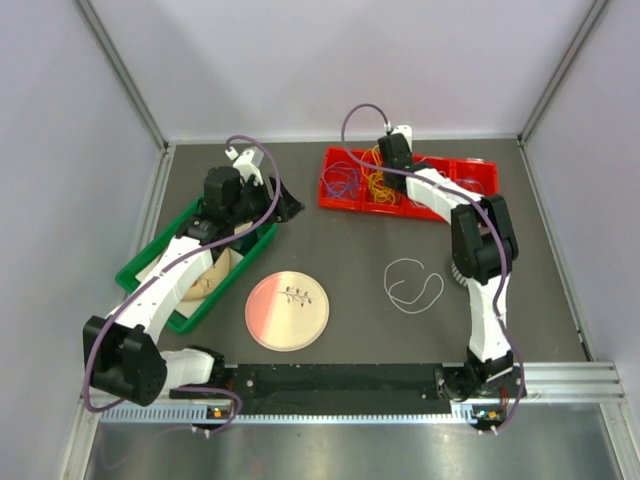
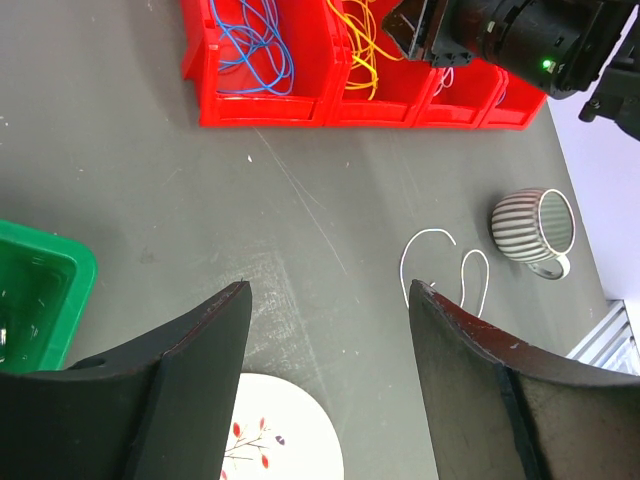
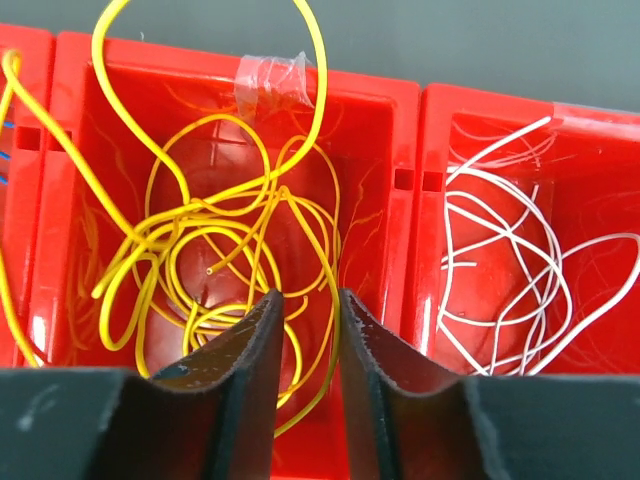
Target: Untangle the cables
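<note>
Yellow cables (image 3: 200, 240) lie tangled in the middle compartment of the red bin (image 3: 410, 180). White cables (image 3: 500, 250) fill the compartment to its right. Blue cables (image 2: 250, 50) lie in the left compartment. My right gripper (image 3: 308, 295) hangs over the yellow tangle (image 1: 378, 180), jaws a narrow gap apart; one yellow strand runs through the gap, not pinched. A single white cable (image 1: 413, 283) lies looped on the table, also visible from the left wrist (image 2: 440, 265). My left gripper (image 2: 330, 290) is open and empty, above the table near the plate.
A pink-and-white plate (image 1: 287, 311) lies at the front centre. A green bin (image 1: 150, 265) sits at the left under the left arm. A striped mug (image 2: 530, 225) stands upright beside the right arm. The red bin (image 1: 410, 205) stands at the back.
</note>
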You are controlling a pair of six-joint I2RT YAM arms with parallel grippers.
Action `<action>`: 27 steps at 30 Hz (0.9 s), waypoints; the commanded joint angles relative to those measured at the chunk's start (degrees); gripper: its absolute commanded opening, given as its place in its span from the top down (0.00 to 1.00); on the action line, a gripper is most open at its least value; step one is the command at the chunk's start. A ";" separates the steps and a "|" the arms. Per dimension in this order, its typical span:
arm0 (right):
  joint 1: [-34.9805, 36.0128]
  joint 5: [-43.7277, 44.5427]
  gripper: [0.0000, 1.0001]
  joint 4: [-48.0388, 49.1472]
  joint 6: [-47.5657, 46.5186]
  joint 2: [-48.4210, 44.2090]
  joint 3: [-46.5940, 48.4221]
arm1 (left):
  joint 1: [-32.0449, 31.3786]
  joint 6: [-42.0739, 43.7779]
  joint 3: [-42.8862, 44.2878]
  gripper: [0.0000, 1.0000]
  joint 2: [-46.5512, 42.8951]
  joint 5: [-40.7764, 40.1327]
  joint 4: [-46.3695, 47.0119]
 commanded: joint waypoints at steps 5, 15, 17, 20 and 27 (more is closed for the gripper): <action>-0.31 -1.55 0.71 0.88 2.16 -5.88 2.67 | 0.25 0.46 1.47 0.30 -0.38 0.86 1.47; 1.36 -2.61 0.41 1.32 3.22 -7.03 4.69 | 0.25 0.90 1.03 0.30 -1.08 0.16 1.29; 1.71 -3.48 0.38 1.23 3.13 -6.33 5.30 | 0.25 0.81 0.94 0.30 -1.17 0.08 1.20; 2.76 -4.89 0.36 0.62 2.86 -4.84 6.62 | 0.25 0.90 0.68 0.30 -1.17 0.07 1.29; 4.61 -4.54 0.33 -2.81 1.45 0.43 13.20 | 0.25 1.07 0.94 0.30 -1.34 -0.19 0.94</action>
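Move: Low over the right side of the yellow cable's red compartment, the right hand has the coil's middle about 3 cm to its left, 1 cm ahead and 3 cm below. The loose yellow strand over the divider is roughly 7 cm left and 1 cm ahead, about level in height. The blue cable lies some 12 cm left and 1 cm ahead, the white coil 6 cm right and level ahead, both about 3 cm lower. From the left hand, the yellow cable is about 18 cm ahead, 20 cm right and 18 cm below. Rising out of the yellow compartment by about 7 cm, the right hand comes free of the yellow strand at its fingertips, its already parted fingers spreading to about two thirds open. It drifts left throughout and faster towards the end, some 5 cm in all, over the yellow coil towards the blue side, tipping up slightly and rolling its left side up by 5 to 10 degrees. ##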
